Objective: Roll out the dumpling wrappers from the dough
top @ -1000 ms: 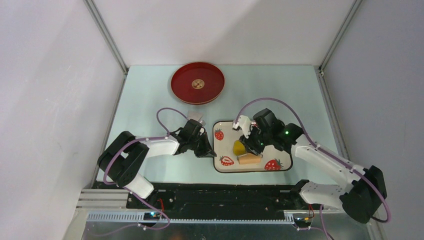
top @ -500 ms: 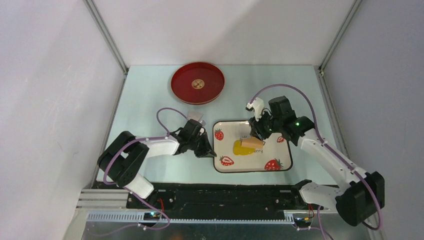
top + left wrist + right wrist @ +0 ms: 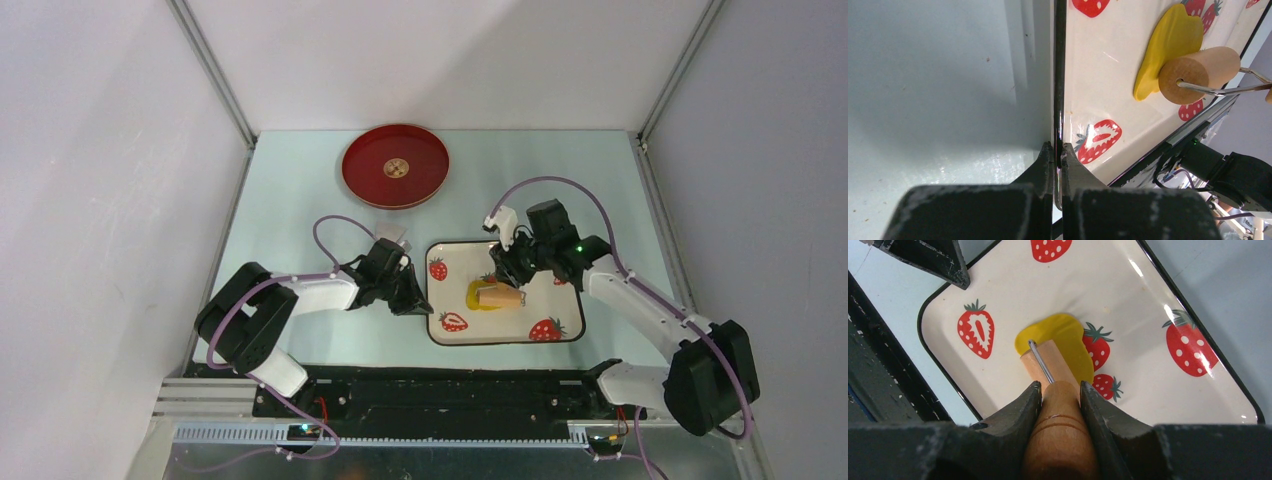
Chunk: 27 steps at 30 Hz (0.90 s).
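Note:
The dough [image 3: 478, 298] [image 3: 1168, 45] [image 3: 1068, 337] lies as a flat, irregular yellow patch in the middle of the strawberry tray [image 3: 455, 262] [image 3: 1098, 75] [image 3: 1148, 300]. A wooden roller [image 3: 502, 297] [image 3: 1203, 72] [image 3: 1048, 362] rests on the dough's near side. My right gripper [image 3: 512, 268] [image 3: 1060, 385] is shut on the roller's wooden handle. At the tray's left side, my left gripper [image 3: 414, 300] [image 3: 1057, 147] is shut on the thin black rim. No dumpling wrappers are in view.
A round red plate [image 3: 395, 165] sits at the back left of the table. A small pale object [image 3: 392, 233] lies just behind the left gripper. Walls enclose the table on the left, back and right.
The roller went from the tray's near side away over the dough, then came back a little. The dough stayed a flat patch. The left arm stayed still.

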Each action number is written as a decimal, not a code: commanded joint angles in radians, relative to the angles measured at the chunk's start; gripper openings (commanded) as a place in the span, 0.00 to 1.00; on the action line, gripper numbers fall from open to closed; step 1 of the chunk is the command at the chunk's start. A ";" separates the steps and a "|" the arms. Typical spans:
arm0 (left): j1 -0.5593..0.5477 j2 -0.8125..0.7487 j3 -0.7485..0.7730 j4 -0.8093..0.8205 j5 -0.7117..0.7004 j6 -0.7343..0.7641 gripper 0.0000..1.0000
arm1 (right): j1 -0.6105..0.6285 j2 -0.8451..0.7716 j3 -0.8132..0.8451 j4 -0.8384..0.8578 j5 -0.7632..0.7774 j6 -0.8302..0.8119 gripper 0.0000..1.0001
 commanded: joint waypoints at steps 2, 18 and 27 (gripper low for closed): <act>-0.013 0.040 -0.020 -0.094 -0.055 0.019 0.00 | 0.032 -0.007 -0.086 -0.027 0.067 -0.047 0.00; -0.012 0.028 -0.024 -0.095 -0.059 0.015 0.00 | 0.044 -0.202 -0.086 -0.020 0.100 0.042 0.00; -0.002 -0.034 -0.043 -0.115 -0.076 0.022 0.00 | -0.160 -0.259 0.102 -0.011 0.017 0.307 0.00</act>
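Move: The right hand holds the roller's handle, with the roller head some 4 cm to its left, 2 cm back and 10 cm below, sitting on the dough. The dough's middle lies about 6 cm left, 2 cm back and 12 cm down, and the tray's middle roughly 3 cm left and 2 cm back at that depth. From the left hand, at the tray's left rim, the dough is about 11 cm right, 3 cm ahead and slightly lower. With the roller head down on the dough, the right hand draws back about 2 cm at nearly constant height, drifting slightly left and tipping its fingers up a few degrees, then swings some 4 cm to the right while rising about 4 cm and coming forward again, turning roughly 15 degrees clockwise as the roller lifts off the dough. The right fingers keep their hold on the handle throughout, while the left hand stays in place, still pinching the tray's left rim. ##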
